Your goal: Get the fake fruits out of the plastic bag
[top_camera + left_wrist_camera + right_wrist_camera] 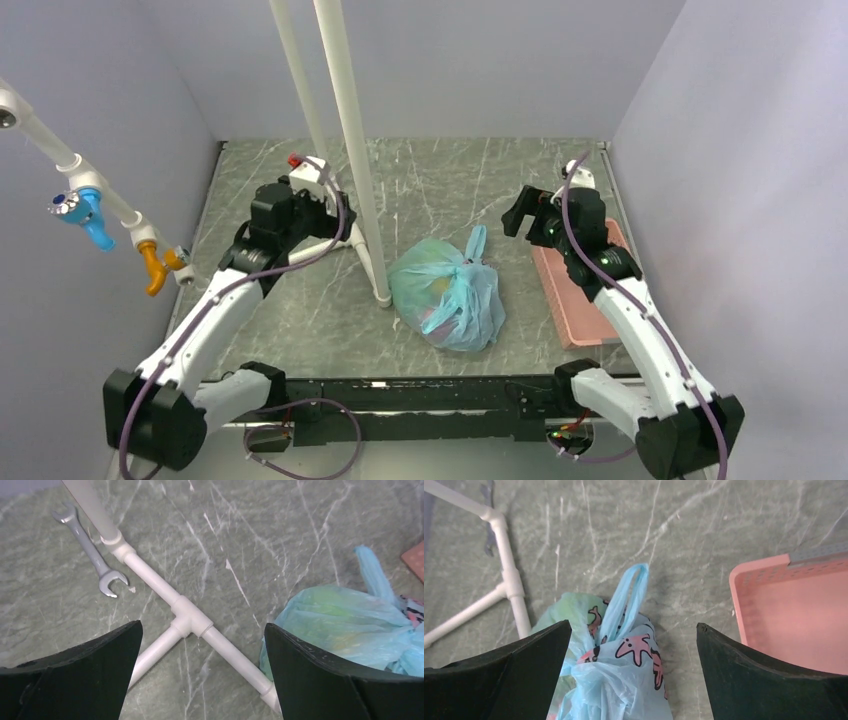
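Observation:
The plastic bag [450, 292] lies at the table's middle, light blue-green and tied in a knot [599, 677], with one loop handle [626, 595] sticking up. It carries pink starfish and fish prints. The fake fruits are inside it and show only as faint yellow-green tints through the plastic. My left gripper [325, 210] hangs open to the bag's upper left, over the white pipe foot [202, 625], and the bag [345, 620] lies past its right finger. My right gripper [522, 212] is open to the bag's upper right, with the knot [633, 624] below its jaws and nothing between them.
A white pipe stand [345, 150] rises just left of the bag, and its T-shaped foot [150, 575] runs along the table. A silver wrench [95, 555] lies beside that foot. The flat pink slotted tray [580, 290] sits at the right wall. Grey walls enclose three sides.

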Controlling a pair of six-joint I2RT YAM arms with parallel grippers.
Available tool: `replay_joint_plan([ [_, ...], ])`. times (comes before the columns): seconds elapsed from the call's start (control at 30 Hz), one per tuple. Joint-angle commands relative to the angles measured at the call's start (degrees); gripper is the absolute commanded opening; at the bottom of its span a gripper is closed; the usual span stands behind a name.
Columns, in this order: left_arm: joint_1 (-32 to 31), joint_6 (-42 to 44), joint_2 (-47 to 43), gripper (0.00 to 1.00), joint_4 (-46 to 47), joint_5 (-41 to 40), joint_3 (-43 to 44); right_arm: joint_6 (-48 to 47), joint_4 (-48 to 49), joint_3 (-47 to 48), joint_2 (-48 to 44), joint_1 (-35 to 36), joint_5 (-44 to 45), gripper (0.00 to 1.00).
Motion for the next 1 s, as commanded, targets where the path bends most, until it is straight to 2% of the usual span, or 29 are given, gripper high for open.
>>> replay_joint_plan([
  [0.0,-0.29,-0.36,-8.49,0.99,8.07,-1.26,-3.93,0.33,5.39,-0.86,-6.36,-0.05,4.55,1.0],
  [0.17,-0.93,0.75,-14.37,0.99,13.58,-5.4,-8.09,2.44,2.83,1.98,-5.43,-0.04,7.34,1.0],
  [0.3,-1.73,-0.15,-13.84,0.99,13.26,-8.52,-7.97,6.73,4.04,-0.97,-6.72,-0.09,8.63,1.0],
  [0.47,-1.88,-2.53,-10.01,0.99,9.4,-9.18,-4.81,4.57,5.11,-2.05,-3.79,-0.1,-3.96,1.0],
  [0.6,-1.88,-3.16,-6.21,0.99,6.22,-6.24,-2.49,3.02,6.14,-2.24,-0.2,0.25,-13.44,1.0],
  [0.83,-1.44,-3.13,-2.47,0.99,2.75,-0.91,0.68,0.6,5.75,-2.52,7.79,4.33,-19.5,0.99],
  [0.97,-1.36,-3.19,0.47,0.99,2.88,5.29,1.43,-2.14,6.05,-1.41,13.31,11.63,-18.03,0.94],
])
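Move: The plastic bag's middle lies about 12 cm to the right hand's left, 10 cm back and 12 cm below. The pink basket stands some 16 cm to that hand's right, 9 cm back and 15 cm below. The white pipe's near end is about 26 cm to its left and 10 cm back. From the left hand, the bag is roughly 21 cm right, 14 cm back and 13 cm lower. Open right hand rises 4 cm, then sweeps 10 cm left and down towards the bag; left bobs 6 cm. ##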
